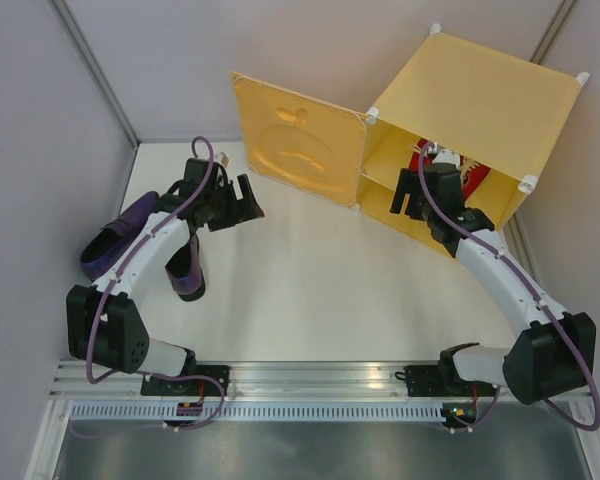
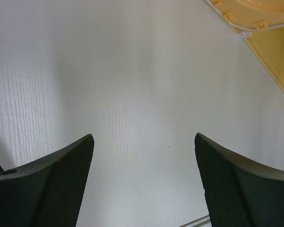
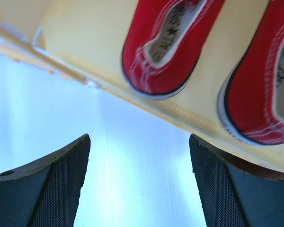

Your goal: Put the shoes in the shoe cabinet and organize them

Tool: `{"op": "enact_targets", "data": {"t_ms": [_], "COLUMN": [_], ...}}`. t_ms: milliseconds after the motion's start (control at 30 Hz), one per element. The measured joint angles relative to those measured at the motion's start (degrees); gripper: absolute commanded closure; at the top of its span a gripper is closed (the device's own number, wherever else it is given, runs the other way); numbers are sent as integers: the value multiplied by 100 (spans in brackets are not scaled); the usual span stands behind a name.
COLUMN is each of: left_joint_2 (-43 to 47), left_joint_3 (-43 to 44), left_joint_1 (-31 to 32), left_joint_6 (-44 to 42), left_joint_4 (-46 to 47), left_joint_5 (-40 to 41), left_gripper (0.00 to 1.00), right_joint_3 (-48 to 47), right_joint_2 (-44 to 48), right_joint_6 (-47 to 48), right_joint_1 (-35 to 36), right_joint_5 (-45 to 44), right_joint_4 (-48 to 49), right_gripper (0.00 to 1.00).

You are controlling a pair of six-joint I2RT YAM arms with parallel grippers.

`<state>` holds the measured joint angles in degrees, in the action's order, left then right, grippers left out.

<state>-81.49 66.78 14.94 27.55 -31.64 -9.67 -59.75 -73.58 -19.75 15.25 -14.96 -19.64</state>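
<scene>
The yellow shoe cabinet (image 1: pixel 480 95) stands at the back right, its apple-embossed door (image 1: pixel 295 140) swung open to the left. Two red sneakers (image 3: pixel 173 42) (image 3: pixel 265 85) sit side by side on a yellow panel inside it, heels toward the opening; red also shows inside the cabinet (image 1: pixel 418 160) from above. My right gripper (image 3: pixel 139 142) (image 1: pixel 408 195) hovers open just outside the opening, with nothing between its fingers. Two dark purple loafers (image 1: pixel 115 240) (image 1: pixel 187 270) lie on the table at the left, beside my left arm. My left gripper (image 2: pixel 144 142) (image 1: pixel 248 203) is open and empty over bare table near the door.
White walls close in the table on the left and at the back. The open door's lower corner (image 2: pixel 270 28) lies just beyond the left gripper. A metal rail (image 1: pixel 310 380) with both arm bases runs along the near edge.
</scene>
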Motion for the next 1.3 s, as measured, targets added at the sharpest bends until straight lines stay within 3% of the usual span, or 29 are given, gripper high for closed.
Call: {"op": "enact_targets", "data": {"t_ms": [200, 500, 933, 1067, 1167, 1267, 1300], "left_joint_2": [0, 2, 293, 293, 262, 173, 140], "left_joint_3": [0, -44, -1119, -1266, -1340, -1410, -1440], "left_joint_1": [-9, -83, -1641, -1759, -1759, -1759, -1755], "left_joint_6": [0, -7, 61, 94, 98, 116, 131], "left_joint_4": [0, 4, -389, -474, -501, -520, -527], "left_joint_5": [2, 481, 984, 1088, 1110, 1093, 1062], "left_gripper": [9, 9, 14, 16, 22, 42, 55], "right_joint_3": [-4, 221, 1005, 1080, 1147, 1193, 1207], "right_joint_2": [496, 1471, 2039, 2087, 2168, 2253, 2273], "right_joint_6": [105, 306, 302, 299, 299, 297, 297], "right_joint_1": [2, 0, 0, 0, 0, 9, 26], "right_joint_5": [942, 2116, 2870, 2973, 2997, 2997, 2994], "right_joint_4": [-542, -518, -345, -264, -181, -129, -107], "right_gripper": [12, 13, 13, 13, 13, 13, 13]}}
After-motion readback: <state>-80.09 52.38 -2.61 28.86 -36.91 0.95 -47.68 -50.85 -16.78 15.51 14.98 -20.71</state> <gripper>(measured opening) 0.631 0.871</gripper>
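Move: For the left hand, the nearer purple shoe lies about 16 cm to the left, 4 cm back and 14 cm below. Its fellow is roughly 16 cm farther left and 2 cm farther out; the open cabinet door stands some 11 cm ahead and 14 cm right of the hand. From the right hand that nearer shoe is about 58 cm left and 7 cm back; the red shoe just placed lies 9 cm ahead and 3 cm right, the other red shoe 8 cm ahead and 13 cm right. Towards the nearer purple shoe, the left hand swings about 14 cm left, then mostly sinks, ending 10 cm lower and slightly back; it turns counter-clockwise, tips downward and starts closing its fingers astride the shoe's right side wall, touch not certain. The right hand, still open, backs some 10 cm away from the red shoes, also going left and rising before partly sinking, and turns counter-clockwise. ##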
